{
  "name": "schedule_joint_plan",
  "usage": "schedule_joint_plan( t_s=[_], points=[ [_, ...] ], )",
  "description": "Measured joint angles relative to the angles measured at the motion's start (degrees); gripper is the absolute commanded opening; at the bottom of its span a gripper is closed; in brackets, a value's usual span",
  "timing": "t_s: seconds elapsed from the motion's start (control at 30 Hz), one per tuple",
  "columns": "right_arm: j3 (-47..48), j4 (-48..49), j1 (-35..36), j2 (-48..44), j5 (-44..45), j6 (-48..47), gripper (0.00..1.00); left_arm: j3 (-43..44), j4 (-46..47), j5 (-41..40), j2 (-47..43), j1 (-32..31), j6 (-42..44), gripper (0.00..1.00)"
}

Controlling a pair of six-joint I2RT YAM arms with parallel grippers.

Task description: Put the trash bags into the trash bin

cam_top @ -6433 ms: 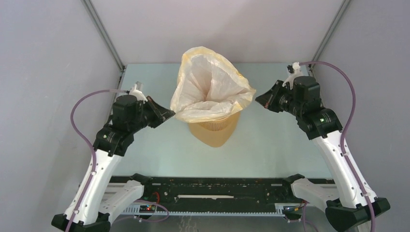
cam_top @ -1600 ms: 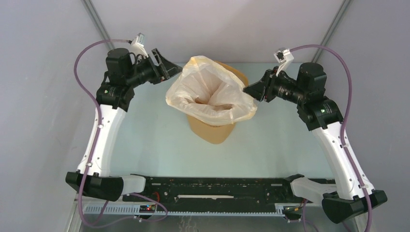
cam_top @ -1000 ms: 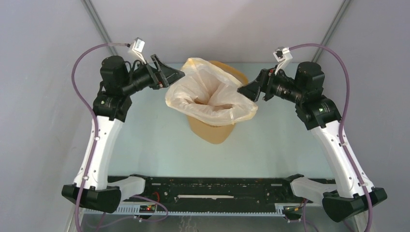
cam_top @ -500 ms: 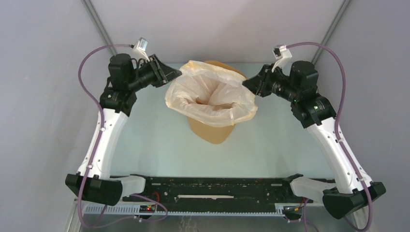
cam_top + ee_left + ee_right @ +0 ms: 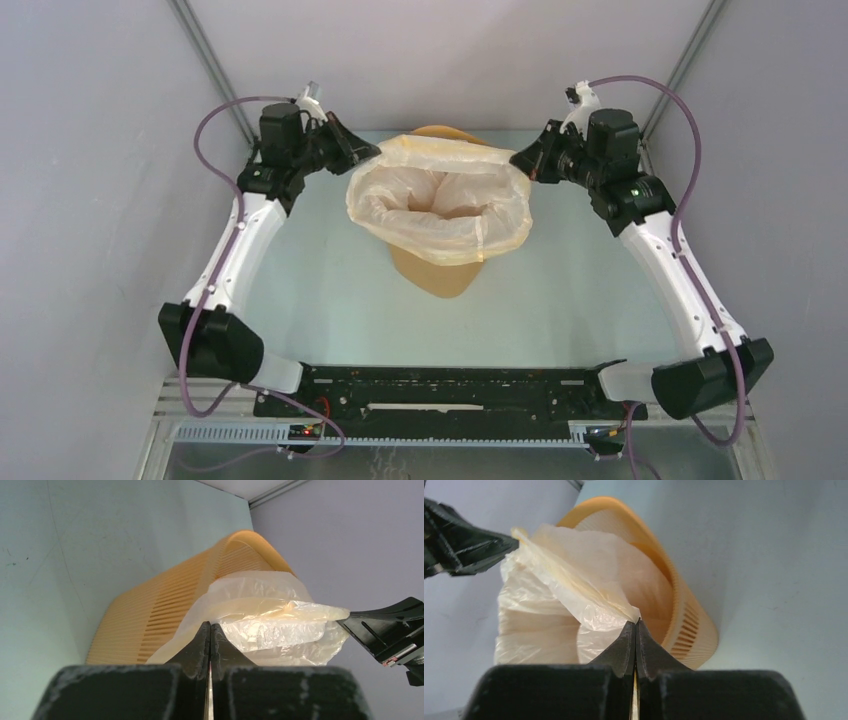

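Note:
The orange-yellow trash bin (image 5: 437, 275) stands mid-table with its slotted band high on the wall. A cream-white translucent trash bag (image 5: 437, 205) hangs in its mouth, the rim spread wide above the bin top. My left gripper (image 5: 372, 152) is shut on the bag's far-left rim. At the far-right rim my right gripper (image 5: 517, 160) is shut on the film too. The left wrist view shows closed fingertips (image 5: 210, 626) against the bag (image 5: 270, 615) beside the bin (image 5: 160, 610). In the right wrist view the bag (image 5: 574, 580) runs into the pinched gripper (image 5: 637, 622), bin (image 5: 689, 622) behind.
Grey enclosure walls close in on the left, right and back of the pale green table (image 5: 600, 300). A black rail (image 5: 440, 385) with the arm bases runs along the near edge. Each wrist view shows the opposite gripper across the bag.
Both grippers went from open to shut on the bag's rim. Both arms shifted toward the back of the table, and the bag mouth now stretches wider and flatter between them.

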Motion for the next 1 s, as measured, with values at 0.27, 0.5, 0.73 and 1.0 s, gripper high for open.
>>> schedule_joint_plan(
  t_s=[0.27,0.5,0.73,1.0],
  points=[
    [2.91,-0.94,-2.78,9.07,1.2,2.97,0.0,2.45,1.27,-0.17,8.26,-0.11,-2.54,0.0],
    [5.27,0.02,-4.04,12.37,-0.31,5.66,0.0,4.83,3.8,0.22,12.35,-0.11,-5.77,0.0],
    [6.93,2.16,-6.01,15.65,-2.91,8.5,0.0,5.88,4.2,0.26,15.34,-0.04,-9.94,0.0],
    [5.86,3.89,-8.2,16.24,-6.99,10.71,0.02,5.77,3.3,1.81,17.22,0.04,-14.56,0.0]
  ],
)
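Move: I already grip the trash bag's far edge in both hands. The trash bin's far rim is aimed at: its middle is about 9 cm ahead, 12 cm to the right and 6 cm below my left hand. It is also about 9 cm ahead, 12 cm left and 6 cm below my right. The bin's middle is roughly level between the hands, 20 cm lower. The bag's middle lies about 5 cm back from either hand, 11 cm right of my left hand and 13 cm left of my right. With both grippers kept shut on the bag's edge, I carry it forward and down towards the bin's far rim, to hook it over. My left hand goes about 6.5 cm out and as far down, sinking in two stages and drifting right; my right reaches 8 cm out and sinks 5, mostly early. Both wrists tip down some 15 degrees and roll a little in opposite senses. ##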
